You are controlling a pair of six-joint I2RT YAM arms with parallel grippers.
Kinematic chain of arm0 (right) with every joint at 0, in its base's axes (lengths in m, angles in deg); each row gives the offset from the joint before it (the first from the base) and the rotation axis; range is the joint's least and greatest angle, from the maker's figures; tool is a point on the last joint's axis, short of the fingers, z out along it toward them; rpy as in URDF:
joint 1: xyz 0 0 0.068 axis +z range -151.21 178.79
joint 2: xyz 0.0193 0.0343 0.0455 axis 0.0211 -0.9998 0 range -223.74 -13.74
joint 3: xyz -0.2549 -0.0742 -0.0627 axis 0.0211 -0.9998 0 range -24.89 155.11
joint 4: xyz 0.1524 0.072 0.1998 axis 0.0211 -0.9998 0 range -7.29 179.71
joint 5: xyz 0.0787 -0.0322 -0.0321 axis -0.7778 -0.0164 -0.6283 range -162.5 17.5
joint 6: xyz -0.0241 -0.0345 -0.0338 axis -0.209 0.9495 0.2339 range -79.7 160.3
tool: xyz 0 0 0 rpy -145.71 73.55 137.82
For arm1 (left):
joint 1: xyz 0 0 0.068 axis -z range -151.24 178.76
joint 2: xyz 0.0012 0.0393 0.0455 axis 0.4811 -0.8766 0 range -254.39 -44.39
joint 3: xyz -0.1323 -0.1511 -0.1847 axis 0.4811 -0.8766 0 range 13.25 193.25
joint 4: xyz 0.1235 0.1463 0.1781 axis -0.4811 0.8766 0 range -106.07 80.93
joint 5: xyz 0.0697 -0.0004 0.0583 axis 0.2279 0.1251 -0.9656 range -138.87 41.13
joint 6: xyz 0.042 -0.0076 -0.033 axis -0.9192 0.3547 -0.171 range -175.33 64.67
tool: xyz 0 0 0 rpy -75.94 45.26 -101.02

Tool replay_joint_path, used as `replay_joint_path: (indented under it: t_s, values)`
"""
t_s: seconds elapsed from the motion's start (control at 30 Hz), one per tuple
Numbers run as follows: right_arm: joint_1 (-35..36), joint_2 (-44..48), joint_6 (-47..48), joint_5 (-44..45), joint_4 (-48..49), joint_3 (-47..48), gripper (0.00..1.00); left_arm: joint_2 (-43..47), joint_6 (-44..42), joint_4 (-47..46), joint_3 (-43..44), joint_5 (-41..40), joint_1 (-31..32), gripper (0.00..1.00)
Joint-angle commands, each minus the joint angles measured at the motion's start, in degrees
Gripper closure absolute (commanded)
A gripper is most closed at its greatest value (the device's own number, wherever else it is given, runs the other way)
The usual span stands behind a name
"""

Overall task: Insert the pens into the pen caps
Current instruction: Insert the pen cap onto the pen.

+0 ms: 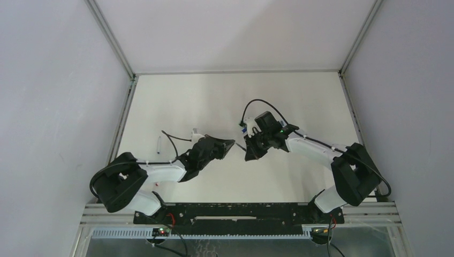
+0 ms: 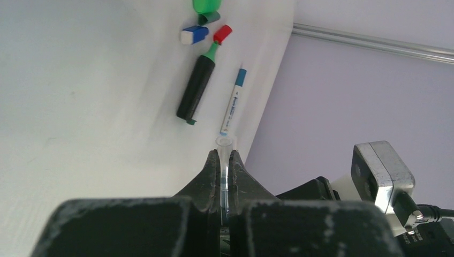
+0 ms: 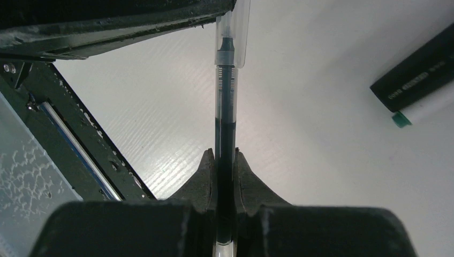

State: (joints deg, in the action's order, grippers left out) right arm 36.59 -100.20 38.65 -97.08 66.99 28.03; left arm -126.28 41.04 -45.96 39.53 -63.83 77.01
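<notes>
My left gripper [image 2: 225,152] is shut on a clear pen cap [image 2: 225,143] whose open mouth sticks out past the fingertips. My right gripper [image 3: 225,152] is shut on a slim dark pen [image 3: 225,107]. The pen's front end sits inside the clear cap [image 3: 239,32] at the top of the right wrist view. In the top view the left gripper [image 1: 230,143] and the right gripper [image 1: 249,154] meet tip to tip above the table's middle. On the table lie a black marker [image 2: 195,88] with a green tip, a white pen [image 2: 233,104] with blue ends, a red cap [image 2: 222,33], a blue cap [image 2: 194,35] and a green cap [image 2: 203,6].
Another pen [image 1: 159,144] lies alone beyond the left arm's forearm. The black marker [image 3: 417,77] lies to the right of the held pen. The table's right edge and the lilac wall [image 2: 348,96] are close by. The rail of the arm bases [image 1: 241,211] runs along the near edge.
</notes>
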Motion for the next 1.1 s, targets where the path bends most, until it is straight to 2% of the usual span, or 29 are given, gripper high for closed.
replay_joint_path:
  t_s: [0.0,0.27,0.47,0.83,1.07]
  values:
    - [-0.49,4.23,4.34,-0.75,9.20,0.54,1.00,-0.23,-1.27,-4.69,3.33,8.60,4.07,1.00]
    - [-1.67,10.13,7.07,0.75,11.51,-1.16,1.00,0.48,-0.23,-8.19,3.20,9.54,5.88,1.00]
    - [-1.59,14.09,9.59,-4.33,11.96,-2.38,1.00,-1.79,0.17,-12.26,3.08,10.48,5.89,1.00]
    - [-2.90,14.97,10.70,-5.38,11.52,-2.40,1.00,-2.64,-4.73,-16.52,3.84,11.34,5.98,1.00]
    - [-6.16,15.27,7.48,-11.01,11.90,-2.48,1.00,-1.34,-6.38,-16.52,3.78,11.10,5.98,0.93]
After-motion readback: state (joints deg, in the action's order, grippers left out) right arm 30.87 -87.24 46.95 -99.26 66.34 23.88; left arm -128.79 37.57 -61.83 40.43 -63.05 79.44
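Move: The left fingers hold the clear pen cap, already over the tip of the pen in the right fingers. From the left hand, the pen's held part lies some 4 cm back, 5 cm right and 2 cm lower. From the right hand, the cap lies about 4 cm ahead, 5 cm left and 2 cm higher; the highlighter is 11 cm ahead, 3 cm right, and the eraser 15 cm ahead, 1 cm left, both about 8 cm below. Both hands raise the joined pen and cap about 5 cm, carrying them some 3 cm right, grips kept. ##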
